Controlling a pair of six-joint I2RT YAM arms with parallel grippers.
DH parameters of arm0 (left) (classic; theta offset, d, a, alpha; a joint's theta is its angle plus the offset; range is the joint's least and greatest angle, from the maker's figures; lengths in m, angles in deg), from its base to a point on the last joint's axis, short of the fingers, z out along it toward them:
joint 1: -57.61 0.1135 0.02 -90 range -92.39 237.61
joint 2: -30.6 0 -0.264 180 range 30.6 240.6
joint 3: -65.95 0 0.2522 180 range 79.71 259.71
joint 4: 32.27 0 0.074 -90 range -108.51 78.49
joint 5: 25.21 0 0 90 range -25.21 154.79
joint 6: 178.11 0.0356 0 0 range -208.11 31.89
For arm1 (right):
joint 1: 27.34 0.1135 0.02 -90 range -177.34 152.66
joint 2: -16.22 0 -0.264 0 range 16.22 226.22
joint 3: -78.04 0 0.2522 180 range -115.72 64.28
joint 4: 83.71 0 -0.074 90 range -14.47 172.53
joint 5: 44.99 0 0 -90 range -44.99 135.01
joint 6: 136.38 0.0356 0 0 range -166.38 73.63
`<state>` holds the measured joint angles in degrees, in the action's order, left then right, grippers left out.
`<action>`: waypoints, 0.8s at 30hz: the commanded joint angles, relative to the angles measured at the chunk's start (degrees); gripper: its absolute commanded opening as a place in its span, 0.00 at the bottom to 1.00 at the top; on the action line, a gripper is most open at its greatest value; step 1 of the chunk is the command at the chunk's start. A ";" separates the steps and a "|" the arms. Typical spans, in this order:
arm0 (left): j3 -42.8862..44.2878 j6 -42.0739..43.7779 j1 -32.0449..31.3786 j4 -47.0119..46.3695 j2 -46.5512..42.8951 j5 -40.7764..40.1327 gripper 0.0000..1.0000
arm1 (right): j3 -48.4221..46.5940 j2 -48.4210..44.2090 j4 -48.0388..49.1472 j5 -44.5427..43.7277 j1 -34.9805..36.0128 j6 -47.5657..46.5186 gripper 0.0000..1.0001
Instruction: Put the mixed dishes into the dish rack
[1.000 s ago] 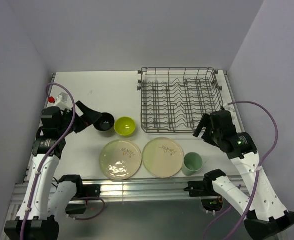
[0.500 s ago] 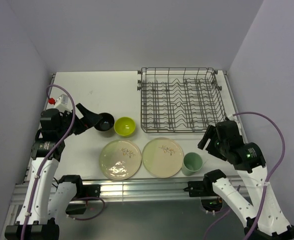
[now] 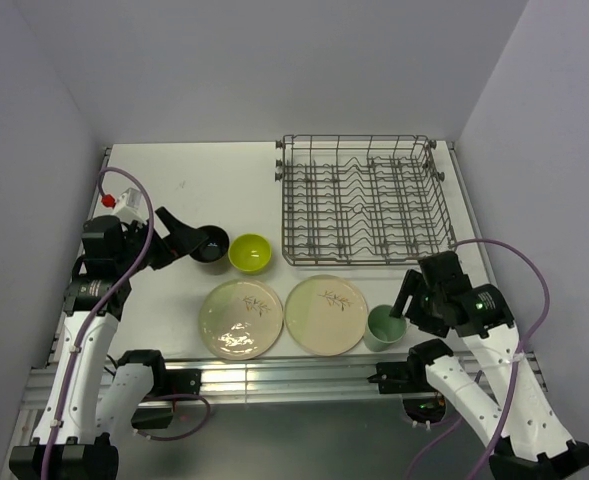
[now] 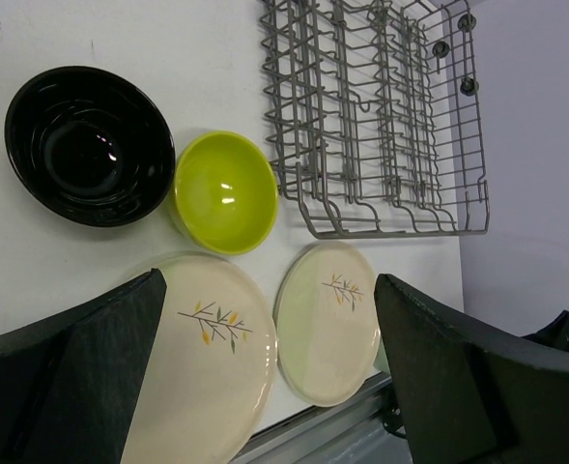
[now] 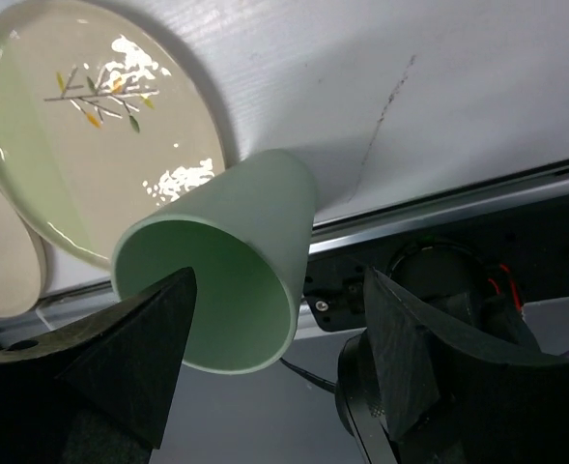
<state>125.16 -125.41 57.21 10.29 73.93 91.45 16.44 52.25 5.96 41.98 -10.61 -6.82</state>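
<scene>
The grey wire dish rack (image 3: 364, 200) stands at the back right with nothing in it. Two cream plates with leaf sprigs (image 3: 241, 318) (image 3: 325, 314) lie side by side near the front edge. Behind them are the lime-green bowl (image 3: 250, 252) and the black bowl (image 3: 210, 244). My left gripper (image 3: 179, 233) hangs open just left of the black bowl, holding nothing. The mint-green cup (image 5: 255, 222) stands right of the plates. My right gripper (image 5: 282, 290) is open over its rim, one finger above the mouth, the other outside and apart from the wall.
A metal rail (image 3: 294, 375) runs along the table's near edge, close below the plates and mint cup. A small white object with a red top (image 3: 119, 200) sits at the far left. Grey walls close in the table on three sides.
My right gripper has moved from the rack's front right corner down toward the near edge, onto the mint cup, and its jaws have narrowed a little. The left arm has barely shifted.
</scene>
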 commanded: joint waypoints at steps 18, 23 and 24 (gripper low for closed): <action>1.83 1.61 0.23 -0.15 -0.44 5.78 0.97 | 2.48 10.02 3.71 3.65 2.16 1.76 0.64; 2.27 2.05 0.23 0.38 -0.44 5.86 0.97 | 2.22 12.31 4.50 3.46 3.48 2.72 0.58; 2.27 2.14 0.23 0.38 -0.35 6.21 0.97 | 2.39 12.66 4.68 3.47 4.18 2.81 0.53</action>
<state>125.18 -124.73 57.21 11.03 73.93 95.99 19.41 63.97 8.58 45.41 -7.62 -5.25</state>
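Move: The green cup stands just to the right hand's left, about 4 cm over and 1 cm back, its middle some 7 cm below. The nearest plate lies about 17 cm left, 3 cm ahead and 12 cm down; the dish rack's middle is roughly 27 cm ahead, 8 cm left and 9 cm down. From the left hand the cup is about 40 cm right, 23 cm back and 17 cm lower. Right hand sinks 3 cm, edging 2 cm left, steepening some 15 degrees; fingers narrow around the green cup's rim. ##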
